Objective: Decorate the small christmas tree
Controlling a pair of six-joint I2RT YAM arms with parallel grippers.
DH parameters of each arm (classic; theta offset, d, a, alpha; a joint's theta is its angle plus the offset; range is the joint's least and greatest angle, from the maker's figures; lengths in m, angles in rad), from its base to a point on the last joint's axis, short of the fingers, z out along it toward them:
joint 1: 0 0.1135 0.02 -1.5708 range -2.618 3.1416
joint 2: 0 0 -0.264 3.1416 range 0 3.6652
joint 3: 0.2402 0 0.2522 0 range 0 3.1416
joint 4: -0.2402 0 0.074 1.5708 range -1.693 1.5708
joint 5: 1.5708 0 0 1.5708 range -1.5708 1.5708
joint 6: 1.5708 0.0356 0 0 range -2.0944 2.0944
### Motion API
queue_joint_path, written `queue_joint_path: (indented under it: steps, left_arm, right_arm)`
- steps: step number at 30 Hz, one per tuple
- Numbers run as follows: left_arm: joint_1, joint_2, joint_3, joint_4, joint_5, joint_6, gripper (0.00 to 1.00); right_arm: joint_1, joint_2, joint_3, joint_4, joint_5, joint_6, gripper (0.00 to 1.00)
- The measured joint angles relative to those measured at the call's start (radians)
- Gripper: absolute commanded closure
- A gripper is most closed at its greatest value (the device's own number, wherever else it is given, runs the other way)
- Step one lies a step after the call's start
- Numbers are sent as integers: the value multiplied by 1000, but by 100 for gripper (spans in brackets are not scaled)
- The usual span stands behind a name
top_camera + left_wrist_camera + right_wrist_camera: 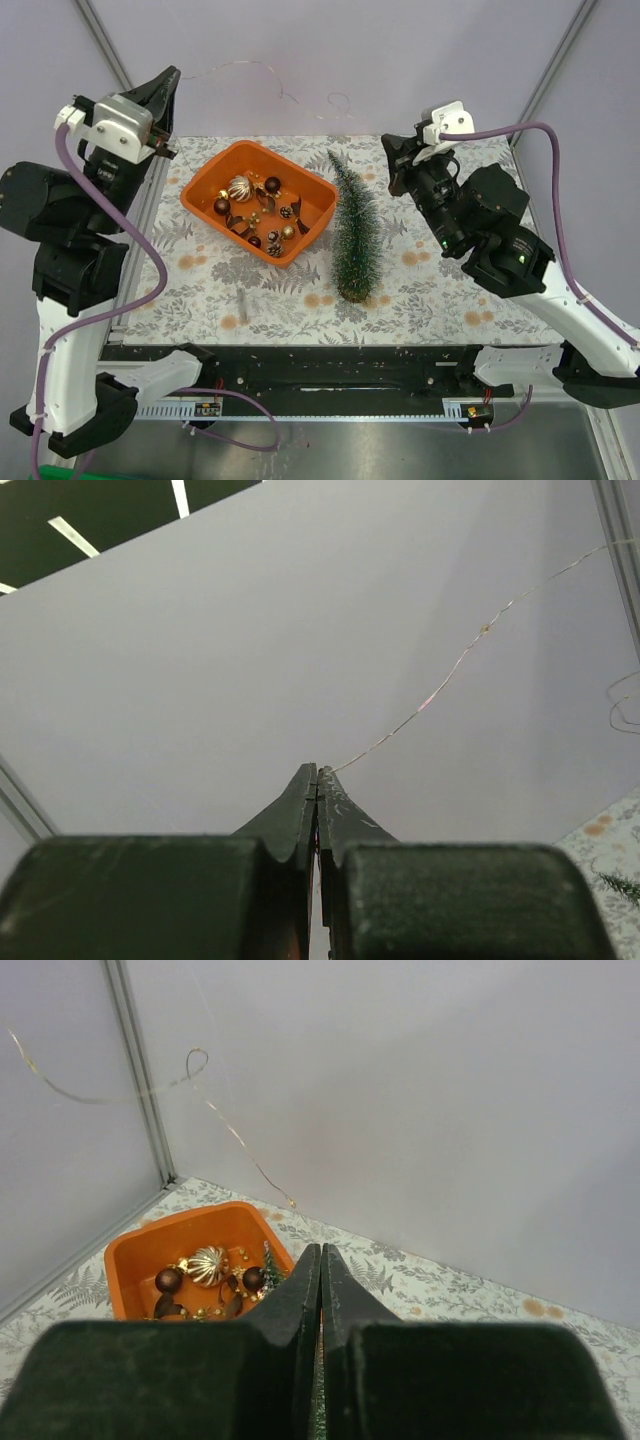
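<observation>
The small christmas tree lies flat on the patterned table, tip toward the back, just right of the orange tray. My left gripper is raised above the table's back left corner, shut on the end of a thin light wire. That wire runs through the air to the right and loops once on its way to my right gripper. My right gripper hovers right of the tree's top, shut on the wire's other end. In the right wrist view the wire hangs over the tray, and the tree's tip shows beside my fingers.
The tray holds several ornaments: a gold ribbed ball, dark red balls and pine cones. A small grey stick lies near the table's front edge. Grey walls with metal corner posts close in the back.
</observation>
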Motion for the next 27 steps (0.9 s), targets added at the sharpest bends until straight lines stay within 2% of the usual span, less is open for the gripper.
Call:
queue_joint_path:
  steps: [5,14,21,27]
  left_arm:
    - [0,-8,5,3,5,-5,95]
    - [-9,-11,-116,-34,23,-31,95]
    - [-28,79,-148,-55,11,-56,96]
    - [-85,174,-148,-74,-13,-74,97]
  right_arm:
    - [-32,2,2,1,7,0,100]
    - [-134,47,60,-7,-6,11,100]
    - [-215,95,136,-14,-41,17,100]
    - [-332,118,173,-32,-79,15,100]
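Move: Some 20 cm to the right of the left hand and about 2 cm ahead stands the christmas tree, its middle around 43 cm lower; the orange box is roughly 22 cm ahead of that hand, straight in line and 60 cm below. Counted from the right hand, the tree's middle is about 4 cm to the left, level fore and aft, 31 cm down, and the box about 20 cm ahead, 25 cm left and 48 cm down. Swinging down some 13 cm after a brief hover, the left hand also reaches about 9 cm forward and 8 cm right, towards the tree, its fingers tipping down over 20 degrees and still pinching one end of the thin wire. The right hand, shut and apparently holding the other end, draws forward and right about 7 cm each way, rising slightly and turning clockwise, away from the tree. ##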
